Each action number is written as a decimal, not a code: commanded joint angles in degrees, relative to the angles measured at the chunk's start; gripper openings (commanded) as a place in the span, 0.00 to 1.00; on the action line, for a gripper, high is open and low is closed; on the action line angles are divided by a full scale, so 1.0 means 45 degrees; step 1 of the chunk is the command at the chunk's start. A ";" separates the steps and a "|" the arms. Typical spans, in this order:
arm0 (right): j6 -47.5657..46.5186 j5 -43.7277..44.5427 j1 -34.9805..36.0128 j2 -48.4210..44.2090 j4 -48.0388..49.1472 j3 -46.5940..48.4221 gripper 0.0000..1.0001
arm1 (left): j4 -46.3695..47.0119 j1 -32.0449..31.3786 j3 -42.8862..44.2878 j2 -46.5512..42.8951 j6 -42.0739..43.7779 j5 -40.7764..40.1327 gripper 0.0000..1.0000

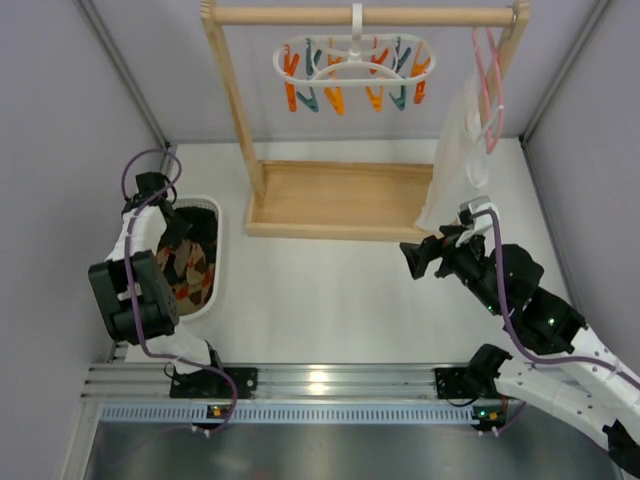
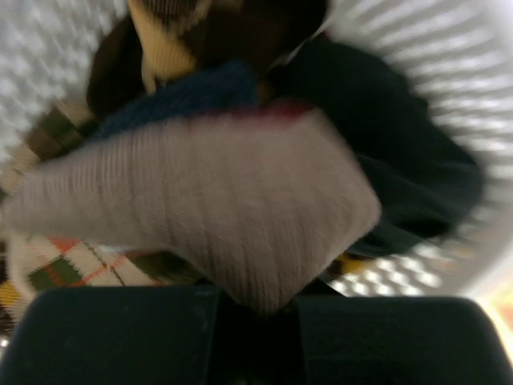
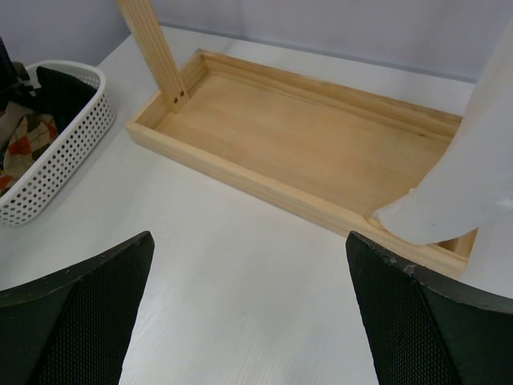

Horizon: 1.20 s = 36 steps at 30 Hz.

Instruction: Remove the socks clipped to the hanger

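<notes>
The white oval hanger (image 1: 352, 62) hangs from the wooden rail, and its orange and teal pins (image 1: 335, 98) dangle with nothing clipped in them. My left gripper (image 2: 256, 309) is shut on a pale grey ribbed sock (image 2: 208, 192), pinched at its corner just above the white basket (image 2: 449, 48). Under it lie a navy sock (image 2: 385, 160) and argyle socks (image 2: 72, 265). From above, the left gripper (image 1: 172, 225) reaches into the basket (image 1: 215, 262) of socks (image 1: 190, 268). My right gripper (image 1: 412, 258) (image 3: 250, 313) hovers open over bare table, holding nothing.
A wooden rack with a tray base (image 1: 340, 200) (image 3: 304, 152) stands at the back. A pink wire hanger (image 1: 490, 70) carries a white translucent garment (image 1: 455, 150) (image 3: 473, 184) whose hem rests in the tray's right end. The basket (image 3: 64, 144) sits left of the tray.
</notes>
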 commanded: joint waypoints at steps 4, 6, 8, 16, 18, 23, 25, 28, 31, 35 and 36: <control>0.0288 -0.0318 -0.0084 -0.0753 0.0787 -0.0287 0.99 | 0.0478 0.0160 -0.1186 0.1321 -0.1237 -0.0174 0.00; 0.0268 -0.0221 -0.0084 -0.0890 0.0788 -0.0385 0.99 | 0.0576 0.0160 -0.1381 0.1499 -0.1297 -0.0096 0.00; 0.0210 -0.0202 -0.0065 -0.0949 0.0729 -0.0385 1.00 | 0.0616 0.0160 -0.1460 0.1442 -0.1297 -0.0076 0.00; 0.0288 -0.0123 -0.0065 -0.0755 0.0787 -0.0385 1.00 | 0.0537 0.0160 -0.0953 -0.1251 -0.0595 -0.0272 0.36; 0.0307 -0.0104 -0.0064 -0.0599 0.0787 -0.0327 0.99 | 0.0518 0.0160 -0.0991 -0.2127 -0.0497 -0.0330 0.53; 0.0444 0.0207 -0.0064 -0.0383 0.0554 -0.0191 0.99 | 0.0129 0.0160 -0.0835 -0.3596 0.0068 0.0078 0.80; 0.0483 0.0403 -0.0084 -0.0382 0.0378 -0.0112 1.00 | 0.0030 0.0140 -0.0796 -0.4665 0.0401 0.0682 0.98; 0.0737 0.1183 -0.0064 -0.0519 0.0104 -0.0111 0.99 | 0.0010 0.0043 -0.0913 -0.6383 0.1317 0.3179 0.98; 0.0951 0.2276 -0.0064 -0.0909 -0.0168 -0.0268 1.00 | -0.0921 -0.1690 -0.1011 -0.7560 0.2178 0.2877 0.98; 0.0894 0.3527 -0.0084 -0.1280 -0.1183 0.0101 0.99 | -0.2292 -0.4702 -0.0914 -0.9548 0.3193 0.1705 0.98; 0.0816 0.3858 -0.0065 -0.1300 -0.1553 0.0258 0.99 | -0.2469 -0.4742 -0.0933 -1.0039 0.3485 0.1508 0.98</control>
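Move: The left hand, pinching the grey-brown sock, is over the basket, whose middle lies about 5 cm back, level sideways and 9 cm below. In it the black sock is some 3 cm ahead and 5 cm right, the argyle sock some 10 cm back and 1 cm right. The wooden rack's near left corner is level ahead, 22 cm right. From the right hand the basket is about 70 cm left and 8 cm ahead, 27 cm lower. Left lowers the sock about 7 cm, opens wide, rises some 24 cm swinging right, clear of the basket; right shifts left. ##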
